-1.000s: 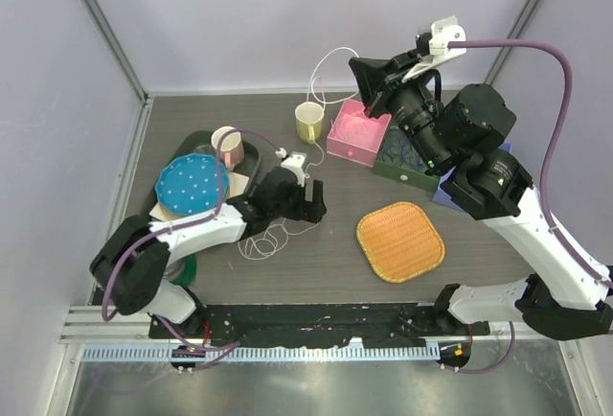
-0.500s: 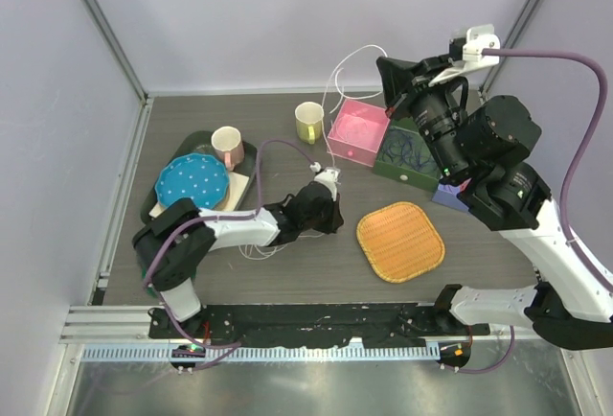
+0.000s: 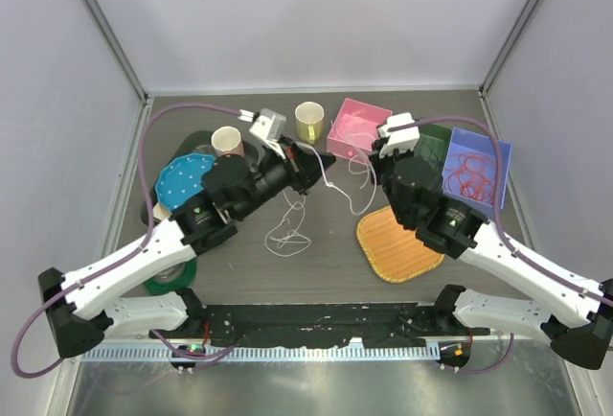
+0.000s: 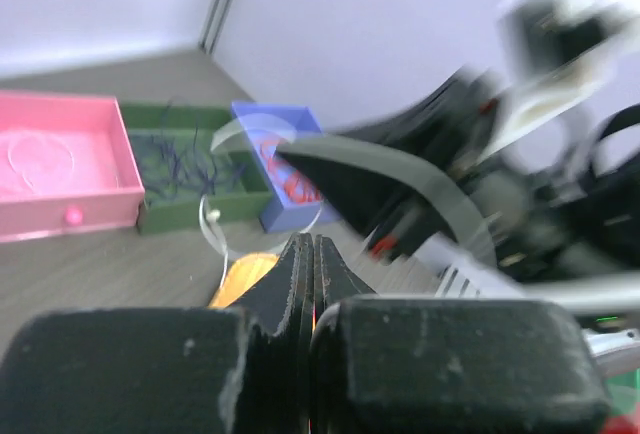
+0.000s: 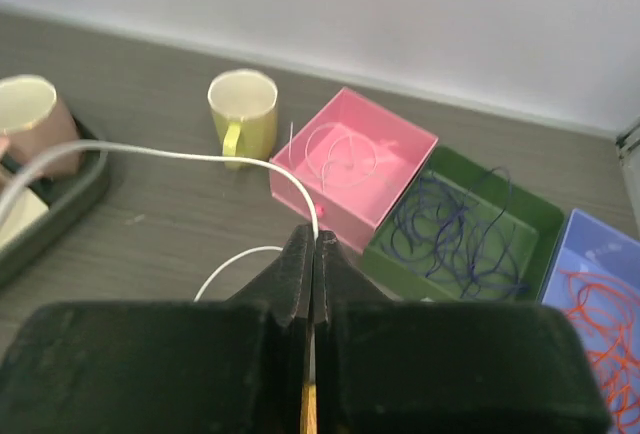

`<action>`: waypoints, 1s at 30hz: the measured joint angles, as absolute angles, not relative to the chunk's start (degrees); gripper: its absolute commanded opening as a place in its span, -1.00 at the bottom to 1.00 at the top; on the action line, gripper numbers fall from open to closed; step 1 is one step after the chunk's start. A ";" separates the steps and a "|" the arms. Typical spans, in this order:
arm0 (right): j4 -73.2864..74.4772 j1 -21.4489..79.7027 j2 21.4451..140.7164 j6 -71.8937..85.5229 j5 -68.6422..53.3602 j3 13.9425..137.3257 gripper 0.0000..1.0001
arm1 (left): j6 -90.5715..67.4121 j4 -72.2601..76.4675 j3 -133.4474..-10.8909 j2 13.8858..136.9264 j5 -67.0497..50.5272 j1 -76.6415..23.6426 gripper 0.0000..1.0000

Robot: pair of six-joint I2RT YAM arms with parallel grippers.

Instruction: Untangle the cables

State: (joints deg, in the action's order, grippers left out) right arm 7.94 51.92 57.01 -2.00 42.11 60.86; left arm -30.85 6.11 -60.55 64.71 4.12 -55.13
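A white cable (image 3: 347, 200) sags in a loop between my two grippers above the table. More of it hangs down to a loose tangle (image 3: 287, 236) on the tabletop. My left gripper (image 3: 326, 161) is raised and shut, and the strand runs from its tip; in the left wrist view the jaws (image 4: 312, 244) are pressed together and the cable (image 4: 214, 224) is a blur beyond them. My right gripper (image 3: 372, 160) is shut on the white cable (image 5: 250, 159) right at its tips (image 5: 316, 237). Dark blue cables (image 5: 455, 234) lie in the green box, orange-red cables (image 3: 472, 174) in the blue box.
A pink box (image 3: 356, 128) with thin white loops, a green box (image 5: 520, 216) and a blue box (image 3: 490, 148) stand at the back right. An orange woven mat (image 3: 397, 243) lies under the right arm. A yellow mug (image 3: 308, 121), a pink mug (image 3: 228, 141), a blue dotted plate (image 3: 187, 184) and a green coil (image 3: 172, 280) are on the left.
My left gripper rose open from near the table and then shut on the white cable. The right arm swung down from high at the back to meet it, still shut on the cable.
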 measured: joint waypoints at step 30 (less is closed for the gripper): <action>5.52 51.90 64.51 10.55 16.71 45.65 -0.99 | -49.30 -26.61 -32.01 55.24 27.55 -55.13 -1.00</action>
State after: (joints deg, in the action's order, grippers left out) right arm 5.52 51.90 64.51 10.55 16.71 45.65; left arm -49.30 -26.61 -32.01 55.24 27.55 -55.13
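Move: Both grippers are up high with white cable in them. The white cable tangle lies about 11 cm left of the left hand, 3 cm ahead and 34 cm below; for the right hand it is roughly 20 cm left, 2 cm back and 33 below. From the right hand, the pink box stands some 25 cm ahead, level sideways, and the orange basket about 5 cm back and 8 right. The grey tray is roughly 34 cm left and 16 ahead of the left hand. Down and to the left go both hands, each keeping its closed grip on the white cable. The left first lifts about 5 cm, then swings left and drops to the near-left side of the tangle, ending some 28 cm lower, its fingers tipping down and turning counter-clockwise. The right sinks about 16 cm towards the tangle, drifting left, tipping down and turning slightly counter-clockwise. ##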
